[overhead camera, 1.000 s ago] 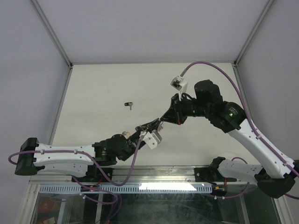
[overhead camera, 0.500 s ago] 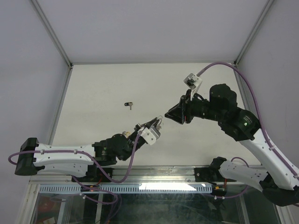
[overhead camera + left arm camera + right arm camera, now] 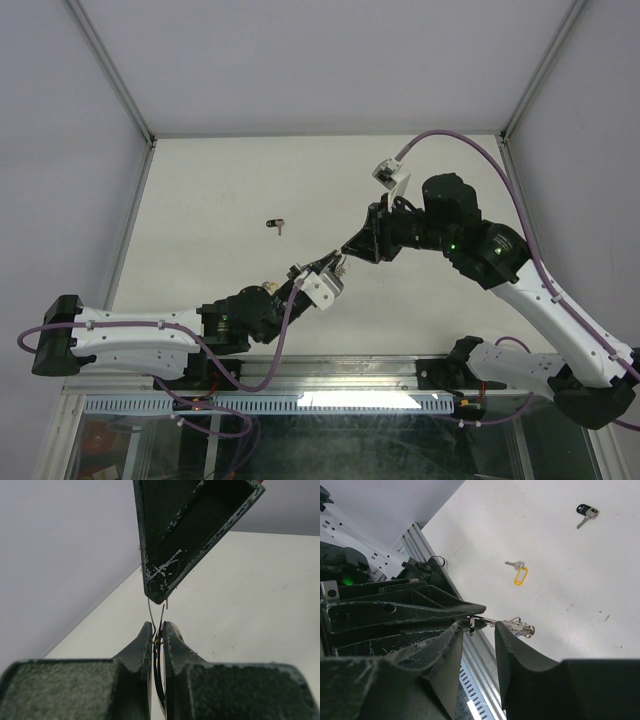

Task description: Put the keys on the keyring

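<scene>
My left gripper (image 3: 157, 627) is shut on the keyring (image 3: 156, 612), a thin silver wire ring held edge-on above the table. Several plain silver keys (image 3: 520, 627) hang bunched on the keyring (image 3: 487, 621). My right gripper (image 3: 477, 626) is open, its jaws either side of the ring's wire just past the left gripper's tips (image 3: 445, 607). From the left wrist view, one right finger (image 3: 170, 555) ends right above the ring. Two keys lie loose on the table: one with a black head (image 3: 585, 512) (image 3: 277, 225), one with a yellow tag (image 3: 518, 572).
The white table (image 3: 220, 190) is walled by pale panels on three sides. A slotted metal rail (image 3: 475, 680) runs along the near edge under both grippers. The two arms meet near the middle of the table (image 3: 340, 258).
My right gripper opened and swung back to the right, away from the ring, then returned to it with its jaws apart. The left gripper kept its hold and barely moved.
</scene>
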`<action>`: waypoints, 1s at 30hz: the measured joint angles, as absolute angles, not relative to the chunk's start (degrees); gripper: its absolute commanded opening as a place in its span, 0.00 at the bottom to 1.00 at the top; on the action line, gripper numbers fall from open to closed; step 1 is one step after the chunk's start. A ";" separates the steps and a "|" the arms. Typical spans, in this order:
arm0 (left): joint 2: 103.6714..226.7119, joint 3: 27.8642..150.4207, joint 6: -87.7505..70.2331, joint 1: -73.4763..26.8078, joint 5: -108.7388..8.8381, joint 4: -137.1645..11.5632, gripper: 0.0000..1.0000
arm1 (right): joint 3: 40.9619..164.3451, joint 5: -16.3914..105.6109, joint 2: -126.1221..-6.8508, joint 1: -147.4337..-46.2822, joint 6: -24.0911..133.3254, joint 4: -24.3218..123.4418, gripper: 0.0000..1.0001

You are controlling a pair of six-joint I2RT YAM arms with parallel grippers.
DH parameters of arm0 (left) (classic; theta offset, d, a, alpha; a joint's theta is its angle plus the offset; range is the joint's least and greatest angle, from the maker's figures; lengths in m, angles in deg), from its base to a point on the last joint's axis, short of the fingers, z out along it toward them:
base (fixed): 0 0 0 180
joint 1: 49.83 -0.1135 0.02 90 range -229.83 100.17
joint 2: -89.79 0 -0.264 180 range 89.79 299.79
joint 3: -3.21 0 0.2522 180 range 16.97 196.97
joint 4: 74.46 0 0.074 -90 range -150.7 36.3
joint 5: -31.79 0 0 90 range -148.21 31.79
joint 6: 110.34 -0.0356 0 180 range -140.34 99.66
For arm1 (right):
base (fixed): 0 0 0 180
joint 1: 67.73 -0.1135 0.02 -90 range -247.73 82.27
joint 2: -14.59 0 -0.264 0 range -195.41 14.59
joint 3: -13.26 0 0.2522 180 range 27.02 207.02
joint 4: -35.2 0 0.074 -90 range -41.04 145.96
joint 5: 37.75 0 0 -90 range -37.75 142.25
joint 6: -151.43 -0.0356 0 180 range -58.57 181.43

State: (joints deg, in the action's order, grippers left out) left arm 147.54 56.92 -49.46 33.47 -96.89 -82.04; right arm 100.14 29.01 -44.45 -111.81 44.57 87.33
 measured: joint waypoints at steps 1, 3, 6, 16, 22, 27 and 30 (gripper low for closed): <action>147.54 56.92 -49.46 33.47 -96.89 -82.04 0.00 | 100.14 28.87 -44.45 -111.81 44.50 87.27 0.30; 147.56 56.92 -49.46 33.47 -96.89 -82.04 0.00 | 100.14 28.74 -44.45 -111.81 44.35 86.96 0.27; 147.59 56.92 -49.46 33.47 -96.87 -82.04 0.00 | 99.92 28.31 -44.45 -111.81 44.07 86.42 0.27; 147.96 57.00 -49.46 33.47 -96.87 -82.02 0.00 | 99.31 26.54 -44.89 -111.81 43.28 85.02 0.05; 147.96 57.03 -49.46 33.47 -96.87 -82.04 0.22 | 99.31 26.38 -44.93 -111.78 43.04 84.86 0.00; 147.96 57.11 -49.44 33.47 -96.82 -82.15 0.27 | 99.31 26.43 -44.93 -111.78 43.10 84.91 0.00; 147.96 57.11 -49.46 33.47 -96.80 -82.15 0.26 | 99.31 26.47 -44.93 -111.78 43.21 85.00 0.00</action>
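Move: Just off the right hand's open fingertips, the keyring is still pinched by the left hand. Its middle is about 1 cm left of the right hand, level fore and aft, and 2 cm lower; from the left hand it lies roughly 1 cm ahead, 1 cm right and 2 cm down. On the table, some 27 cm below the right hand, the yellow-tag key lies about 5 cm ahead and 19 cm left, the black-tag key about 26 cm ahead and 18 cm left. Easing about 1 cm to its left towards the left fingertips, the right hand brings its parted fingers around the keyring's near end and shuts them, pinching it. The left hand holds still with its grip on the keyring until the right fingers have closed, then opens about a quarter of its range and lets go, staying in place around it. ##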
